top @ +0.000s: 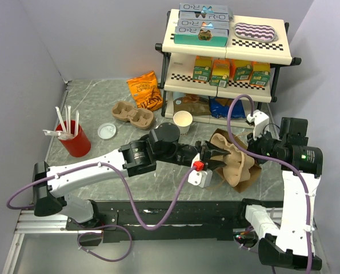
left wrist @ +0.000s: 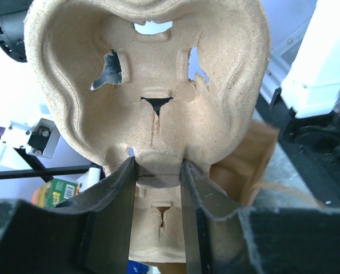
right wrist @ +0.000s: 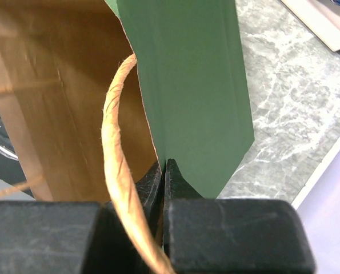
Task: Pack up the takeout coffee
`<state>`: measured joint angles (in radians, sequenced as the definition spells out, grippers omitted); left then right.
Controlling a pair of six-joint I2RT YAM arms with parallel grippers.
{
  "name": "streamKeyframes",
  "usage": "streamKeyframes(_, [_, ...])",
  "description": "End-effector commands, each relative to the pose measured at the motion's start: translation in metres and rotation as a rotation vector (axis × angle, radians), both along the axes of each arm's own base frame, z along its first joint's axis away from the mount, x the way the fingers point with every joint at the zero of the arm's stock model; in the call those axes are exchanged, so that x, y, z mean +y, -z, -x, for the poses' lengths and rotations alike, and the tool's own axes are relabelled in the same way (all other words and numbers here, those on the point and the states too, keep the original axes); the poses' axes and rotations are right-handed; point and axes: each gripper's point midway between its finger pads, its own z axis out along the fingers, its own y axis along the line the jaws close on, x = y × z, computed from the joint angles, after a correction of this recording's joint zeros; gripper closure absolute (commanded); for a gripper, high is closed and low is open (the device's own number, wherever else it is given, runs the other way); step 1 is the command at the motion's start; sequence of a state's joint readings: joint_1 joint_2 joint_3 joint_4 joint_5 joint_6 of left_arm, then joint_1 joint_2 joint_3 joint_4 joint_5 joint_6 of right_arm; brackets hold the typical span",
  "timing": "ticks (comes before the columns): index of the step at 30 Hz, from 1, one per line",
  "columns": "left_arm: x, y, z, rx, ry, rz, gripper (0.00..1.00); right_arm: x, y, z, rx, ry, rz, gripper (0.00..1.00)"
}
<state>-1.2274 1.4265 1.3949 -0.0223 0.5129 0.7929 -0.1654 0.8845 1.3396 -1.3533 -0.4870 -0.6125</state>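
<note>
The takeout coffee [top: 183,121], a cream-white paper cup with no lid on it, stands in front of the shelf. A round white lid [top: 107,131] lies apart on the table. My left gripper [top: 207,157] [left wrist: 157,165] is shut on the middle rib of a brown pulp cup carrier [top: 232,155] [left wrist: 152,74], holding it at the mouth of a paper bag [top: 248,176]. My right gripper [top: 254,142] [right wrist: 165,165] is shut on the bag's rim [right wrist: 187,85], which is green outside and brown inside. A twine handle [right wrist: 115,148] hangs in front of its fingers.
A second pulp carrier [top: 132,114] and an orange snack bag [top: 145,90] lie at the back. A red cup of straws [top: 72,138] stands at the left. A three-tier shelf [top: 227,57] with boxes and cartons fills the back right.
</note>
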Motion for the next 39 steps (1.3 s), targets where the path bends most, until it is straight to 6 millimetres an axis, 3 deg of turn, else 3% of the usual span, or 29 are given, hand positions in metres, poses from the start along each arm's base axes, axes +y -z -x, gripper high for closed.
streamKeyframes(1, [-0.016, 0.007, -0.009, -0.110, 0.004, 0.023, 0.99, 0.011, 0.013, 0.033, 0.129, -0.012, -0.049, 1.00])
streamKeyframes(6, [-0.024, 0.024, -0.013, -0.175, 0.015, -0.006, 0.99, 0.013, 0.010, 0.035, 0.123, -0.013, -0.059, 1.00])
streamKeyframes(12, [-0.038, 0.075, -0.029, -0.207, -0.025, -0.148, 0.99, 0.015, 0.014, 0.038, 0.145, -0.034, -0.051, 1.00])
streamKeyframes(24, [-0.042, 0.131, -0.050, -0.281, -0.140, -0.309, 0.99, 0.006, 0.004, 0.024, 0.111, -0.081, 0.080, 1.00])
streamKeyframes(35, [-0.071, 0.156, -0.078, -0.322, -0.320, -0.431, 0.99, 0.009, 0.002, 0.030, 0.107, -0.111, 0.118, 1.00])
streamKeyframes(39, [-0.080, 0.145, -0.080, -0.295, -0.359, -0.418, 0.99, 0.011, 0.007, 0.034, 0.118, -0.128, 0.115, 1.00])
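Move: The bag's middle lies about 8 cm to the right of the left hand, 5 cm ahead and roughly 24 cm below it; the hand already holds the cardboard carrier over the open mouth. On the table, the open cup stands some 26 cm ahead and 8 cm left of this hand, and 33 cm below. From the right hand, which holds the rim, the bag's middle is about 8 cm left, 4 cm back and 12 cm down. Still pinching the cardboard carrier by its middle, the left hand lowers it about 17 cm into the bag's open mouth, also working some 7 cm forward and 7 cm to the right. Its fingers tip from nearly level to roughly 25 degrees downward and swing a little forward. The right fingers keep their pinch on the green rim by the handle, barely shifting and turning slightly. ##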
